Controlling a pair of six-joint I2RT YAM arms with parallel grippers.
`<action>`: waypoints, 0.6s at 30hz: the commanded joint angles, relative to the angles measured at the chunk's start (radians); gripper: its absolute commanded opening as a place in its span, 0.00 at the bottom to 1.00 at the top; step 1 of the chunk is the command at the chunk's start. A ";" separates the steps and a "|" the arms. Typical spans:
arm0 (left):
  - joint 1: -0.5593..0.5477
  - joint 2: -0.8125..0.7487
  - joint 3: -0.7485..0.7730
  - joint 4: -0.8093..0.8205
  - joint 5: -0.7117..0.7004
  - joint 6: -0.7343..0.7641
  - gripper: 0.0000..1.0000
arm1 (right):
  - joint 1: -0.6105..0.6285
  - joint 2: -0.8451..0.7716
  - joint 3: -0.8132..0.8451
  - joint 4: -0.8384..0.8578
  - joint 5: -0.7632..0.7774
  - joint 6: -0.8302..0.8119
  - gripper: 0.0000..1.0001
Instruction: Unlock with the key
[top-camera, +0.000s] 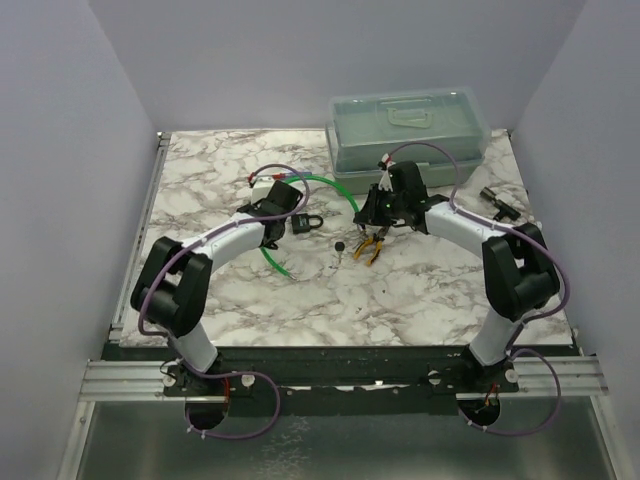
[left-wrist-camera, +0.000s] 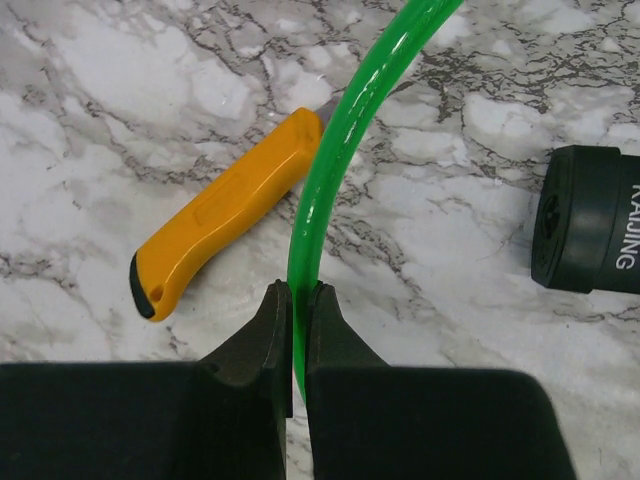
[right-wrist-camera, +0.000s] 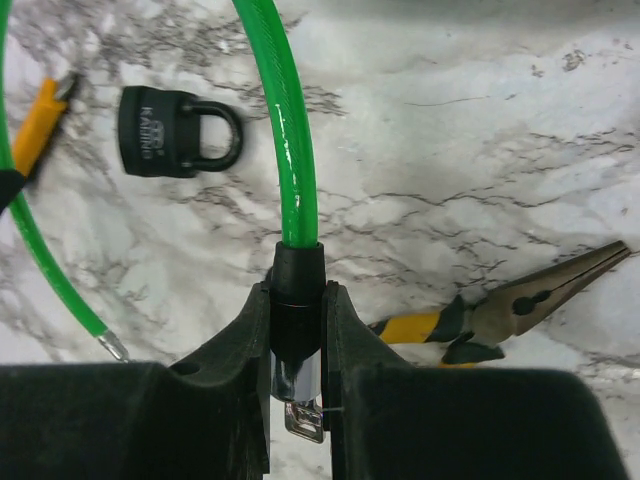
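The tiny key (top-camera: 340, 248), with a dark round head, lies on the marble table (top-camera: 430, 290) just left of the yellow-handled pliers (top-camera: 372, 245); neither wrist view shows it. A black padlock (top-camera: 305, 222) (right-wrist-camera: 175, 131) lies with its shackle closed between the two arms. A green cable (top-camera: 330, 185) arcs between the grippers. My left gripper (left-wrist-camera: 298, 290) is shut on the thin green cable (left-wrist-camera: 330, 160) near its bare end. My right gripper (right-wrist-camera: 297, 290) is shut on the cable's black end fitting (right-wrist-camera: 297, 290), from which a silver tab sticks out behind the fingers.
An orange-handled tool (left-wrist-camera: 220, 215) lies left of the cable, close to the left fingers. The pliers (right-wrist-camera: 500, 315) rest near the right gripper. A clear green toolbox (top-camera: 408, 130) stands at the back, and a small black object (top-camera: 495, 197) lies at the right.
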 joint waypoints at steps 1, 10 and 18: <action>0.009 0.109 0.077 0.062 0.040 0.070 0.00 | -0.034 0.081 0.048 -0.066 -0.013 -0.108 0.00; 0.040 0.233 0.115 0.061 0.060 0.092 0.00 | -0.076 0.158 0.046 -0.065 0.005 -0.122 0.00; 0.043 0.274 0.145 0.058 0.024 0.125 0.01 | -0.077 0.211 0.084 -0.073 -0.014 -0.110 0.01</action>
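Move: Both hands hold the green cable lock a little above the table. The bare patch the left hand makes for is about 3 cm ahead, 1 cm right and 7 cm down, between the orange knife, some 6 cm ahead and 7 cm left, and the padlock, roughly 9 cm ahead and 10 cm right. The right hand has the pliers about 1 cm ahead, 5 cm right and 9 cm below, the loose key on the table 2 cm back and 5 cm left, the padlock 6 cm ahead and 15 cm left. The left hand, still pinching the cable, sinks about 5 cm and eases some 2–3 cm forward into the gap between the knife and the padlock, its fingers tipping slightly more downward. The right hand keeps its grip on the black barrel and lowers it about 7 cm, drifting 3 cm to its right, away from the padlock and in over the pliers' handles, and both hands, quick at first, slow almost to a stop. ##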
